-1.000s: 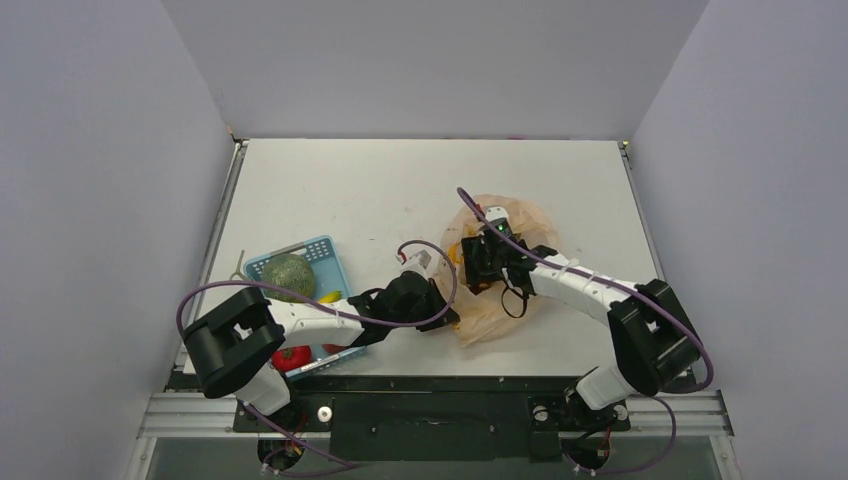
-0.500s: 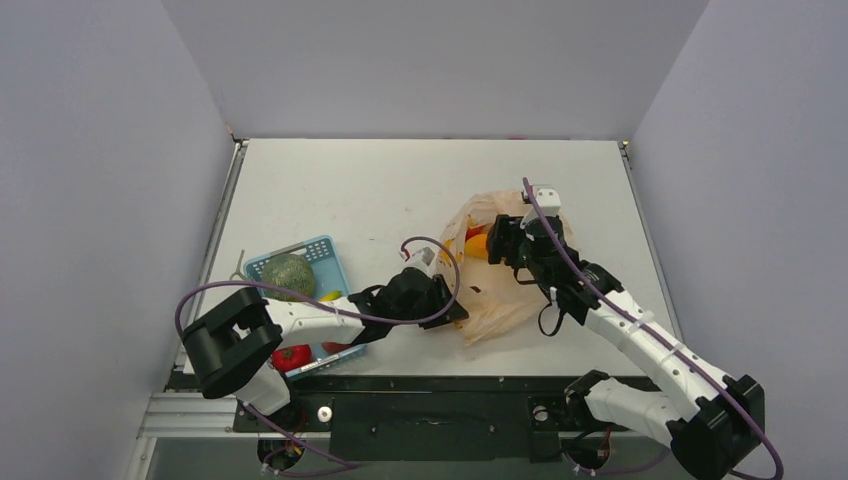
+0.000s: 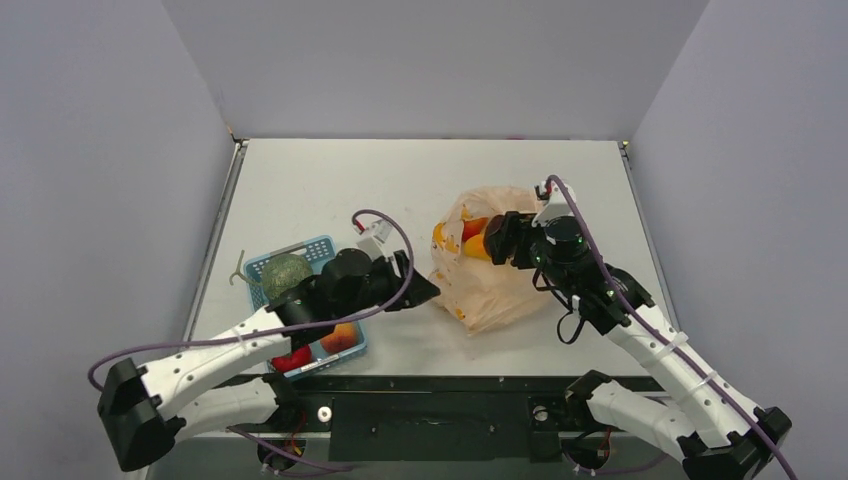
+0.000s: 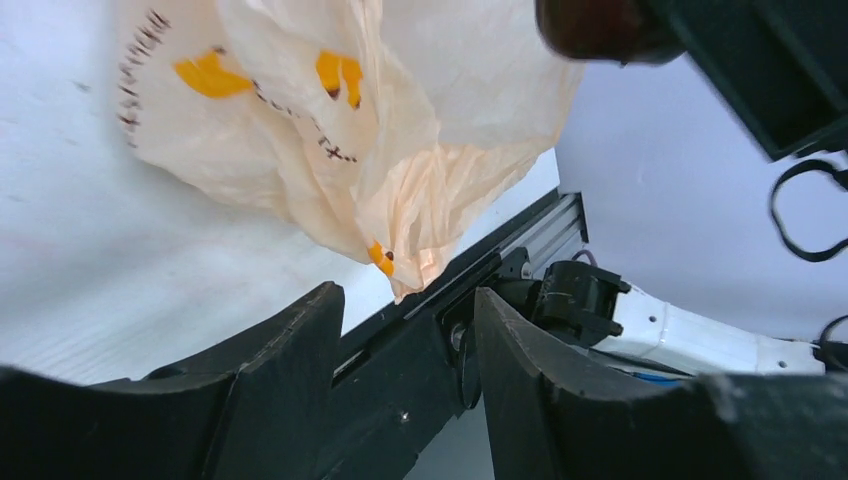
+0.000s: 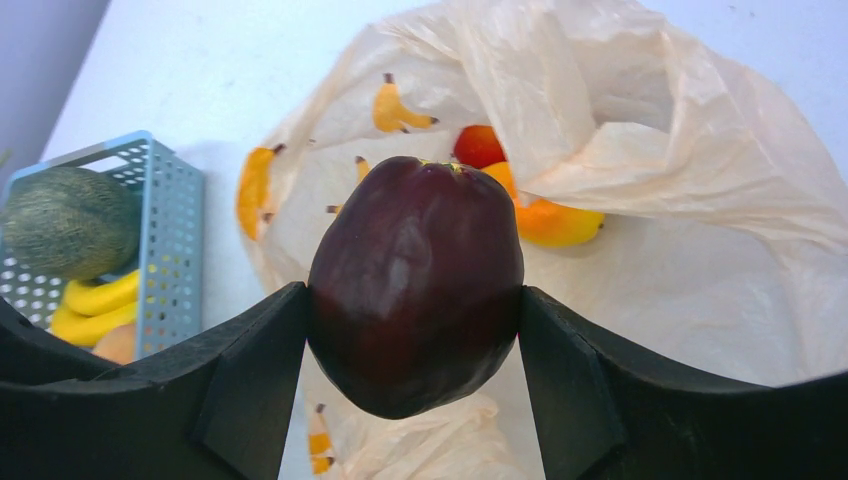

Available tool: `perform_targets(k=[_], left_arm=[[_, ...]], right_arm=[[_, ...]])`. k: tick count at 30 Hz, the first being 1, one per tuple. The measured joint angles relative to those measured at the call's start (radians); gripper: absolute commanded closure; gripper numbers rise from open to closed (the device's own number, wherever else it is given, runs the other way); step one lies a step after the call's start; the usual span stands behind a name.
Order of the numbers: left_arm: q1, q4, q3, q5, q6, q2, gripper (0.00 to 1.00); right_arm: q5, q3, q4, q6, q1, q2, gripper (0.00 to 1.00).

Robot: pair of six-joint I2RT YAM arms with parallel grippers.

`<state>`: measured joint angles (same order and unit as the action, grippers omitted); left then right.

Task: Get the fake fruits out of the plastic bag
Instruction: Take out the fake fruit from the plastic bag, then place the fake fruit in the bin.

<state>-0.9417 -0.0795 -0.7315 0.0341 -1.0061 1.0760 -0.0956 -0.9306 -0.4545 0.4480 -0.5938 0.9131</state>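
Observation:
The plastic bag (image 3: 490,290) lies crumpled right of centre, its mouth facing left. My right gripper (image 5: 413,300) is shut on a dark purple round fake fruit (image 5: 415,280), held above the bag's mouth (image 5: 650,150). An orange-yellow mango shape (image 5: 548,222) and a red one (image 5: 478,146) lie inside the bag, partly under a fold. In the top view the right gripper (image 3: 497,240) hangs over the bag. My left gripper (image 3: 424,290) is open and empty, just left of the bag (image 4: 400,130) and clear of it.
A blue mesh basket (image 3: 325,250) stands at the near left, holding a green melon (image 3: 287,272), bananas (image 5: 95,300), a peach (image 3: 342,338) and a red round fruit (image 3: 292,358). The left arm reaches across above it. The table's front rail (image 4: 480,275) is close below the bag.
The left gripper opened, let go of the bag's near edge and drew back to the left, rising. The right gripper came up out of the bag with the purple fruit.

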Motion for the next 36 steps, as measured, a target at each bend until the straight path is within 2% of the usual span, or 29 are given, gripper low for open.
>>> perform_targets(k=[6, 10, 13, 17, 20, 22, 27, 33, 35, 36], left_arm=[[0.149, -0.335, -0.159, -0.09, 0.157, -0.241, 0.49], [0.219, -0.497, -0.318, -0.26, 0.285, -0.3, 0.49], [0.25, -0.536, -0.409, -0.41, 0.383, -0.311, 0.49], [0.273, -0.475, -0.444, -0.614, 0.539, -0.32, 0.49], [0.294, -0.334, -0.394, -0.751, 0.667, -0.335, 0.49], [0.314, -0.251, -0.348, -0.794, 0.726, -0.343, 0.49], [0.413, -0.115, -0.271, -0.798, 0.828, -0.314, 0.49], [0.52, -0.058, -0.195, -0.759, 0.874, -0.301, 0.49], [0.541, -0.05, -0.16, -0.752, 0.881, -0.322, 0.49], [0.551, -0.05, -0.148, -0.752, 0.883, -0.331, 0.48]], right_arm=[[-0.012, -0.098, -0.029, 0.029, -0.103, 0.013, 1.0], [-0.057, -0.17, -0.011, 0.056, -0.251, 0.065, 1.0], [-0.11, -0.235, 0.02, 0.071, -0.396, 0.163, 1.0], [-0.164, -0.278, 0.146, 0.074, -0.575, 0.346, 1.0], [-0.179, -0.28, 0.243, 0.07, -0.66, 0.492, 1.0], [-0.18, -0.292, 0.28, 0.065, -0.695, 0.592, 1.0], [-0.179, -0.35, 0.332, 0.029, -0.709, 0.78, 0.94], [-0.142, -0.426, 0.358, 0.004, -0.673, 0.887, 0.89], [-0.136, -0.443, 0.375, -0.003, -0.664, 0.912, 0.84], [-0.134, -0.449, 0.388, -0.008, -0.66, 0.925, 0.77]])
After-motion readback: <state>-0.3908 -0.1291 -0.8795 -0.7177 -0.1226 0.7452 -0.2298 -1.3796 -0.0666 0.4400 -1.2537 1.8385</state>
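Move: The right hand, holding the dark red fruit clear above the bag, has the blue basket's middle about 40 cm to its left, 3 cm back and 20 cm below. From this hand the peach lies some 35 cm left and 8 cm back, the bananas 42 cm left and 6 cm back, and the melon 43 cm left and 4 cm ahead, all nearly 20 cm down. The empty left hand has the basket's middle roughly 28 cm to its left, 8 cm ahead and 15 cm below. Keeping its grip on the dark red fruit, the right hand swings some 32 cm left from the bag to the basket, rising about 6 cm as it starts, drawing back and then sinking by some 15 cm over the peach side, with a 30-degree counter-clockwise turn and a small reach forward at the end. The empty left hand clears the way, sweeping left, up and forward to high over the basket's melon side and turning its half-open fingers counter-clockwise from the bag to point forward. ##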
